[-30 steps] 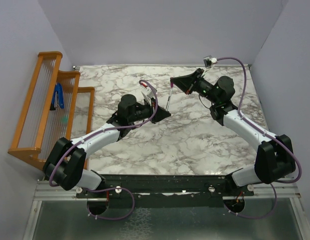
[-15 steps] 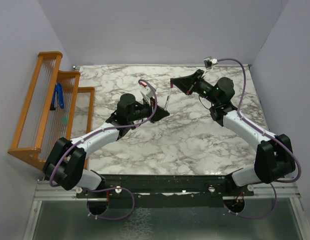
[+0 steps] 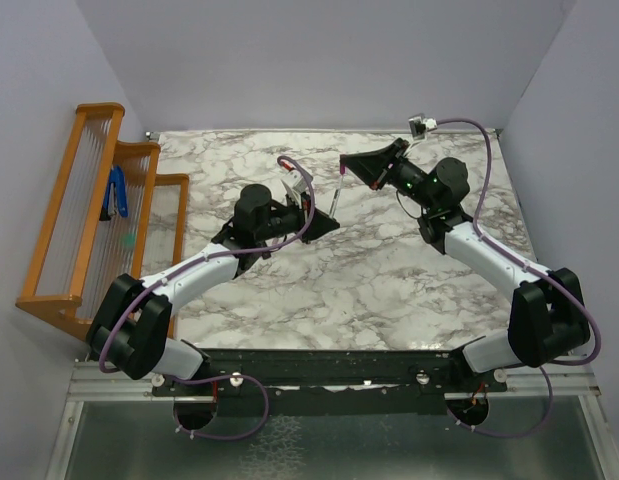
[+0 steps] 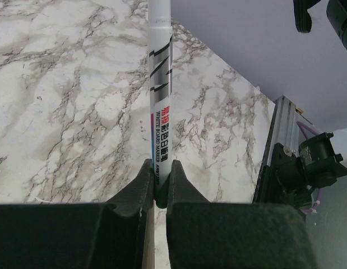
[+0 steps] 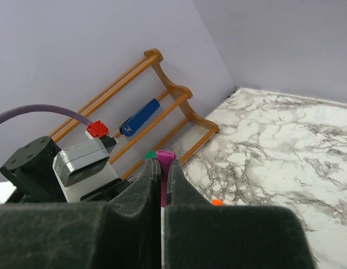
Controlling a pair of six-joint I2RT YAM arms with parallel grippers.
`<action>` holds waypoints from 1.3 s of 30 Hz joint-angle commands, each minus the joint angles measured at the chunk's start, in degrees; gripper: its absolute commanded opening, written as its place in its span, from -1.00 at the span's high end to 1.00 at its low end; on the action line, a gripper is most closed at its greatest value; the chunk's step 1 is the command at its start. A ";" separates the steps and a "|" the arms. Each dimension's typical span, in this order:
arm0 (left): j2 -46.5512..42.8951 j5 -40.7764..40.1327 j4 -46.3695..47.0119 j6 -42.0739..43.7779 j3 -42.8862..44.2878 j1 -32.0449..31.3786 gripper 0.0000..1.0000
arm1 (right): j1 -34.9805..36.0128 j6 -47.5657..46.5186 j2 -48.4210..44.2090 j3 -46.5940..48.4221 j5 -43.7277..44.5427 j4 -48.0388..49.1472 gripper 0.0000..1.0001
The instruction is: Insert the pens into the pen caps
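My left gripper (image 3: 327,224) (image 4: 160,180) is shut on the lower end of a thin pale pen (image 3: 335,203) (image 4: 160,84) with printed lettering. The pen points up and away, toward the right gripper, and its far tip runs out of the left wrist view. My right gripper (image 3: 347,166) (image 5: 163,167) hangs above the table's far middle, shut on a magenta-purple pen cap (image 3: 344,172) (image 5: 165,159). In the top view the pen's upper end lies just below the cap; I cannot tell whether they touch. A small orange piece (image 5: 217,202) of my left gripper shows beyond the right fingers.
A wooden rack (image 3: 89,200) (image 5: 173,98) stands along the left edge of the marble table (image 3: 389,280). It holds a blue-handled tool (image 3: 117,192) (image 5: 139,116) and a small green item (image 3: 129,240) (image 5: 149,154). Grey walls close in the back and sides.
The left gripper has carried the pen slightly toward the cap. The right arm has shifted only a little. Both grips are unchanged.
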 commanded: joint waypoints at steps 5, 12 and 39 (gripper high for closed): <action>-0.83 -3.94 3.14 0.79 4.21 1.87 1.00 | 1.90 0.76 -0.57 -4.49 -2.35 -0.23 0.99; -1.97 -4.73 3.12 0.84 4.09 2.88 1.00 | 2.06 0.42 -0.63 -5.34 -2.21 -0.20 0.99; 0.42 0.10 0.76 7.05 12.95 9.17 1.00 | 10.43 -3.76 0.56 -14.79 -3.10 -8.01 0.99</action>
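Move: Above and ahead of the left hand, which grips the white marker by its lower end, the purple cap sits in the right fingers, about 12 cm higher, 7 cm farther out and roughly level sideways. From the right hand the marker's middle lies some 6 cm below and 4 cm back, straight in line sideways. On the table, the black marker lies about 16 cm left of the left hand, 2 cm ahead and 22 cm below. Pressing the purple cap down along the marker, the right hand sinks about 2 cm, nearly pauses, then drops faster to some 5 cm in all, drawing back 2 cm; its fingers come free of the cap without opening and end nearly shut, empty. Still gripping the marker's lower end, the left hand works against it, easing roughly 3 cm forward and left with a slight roll. ##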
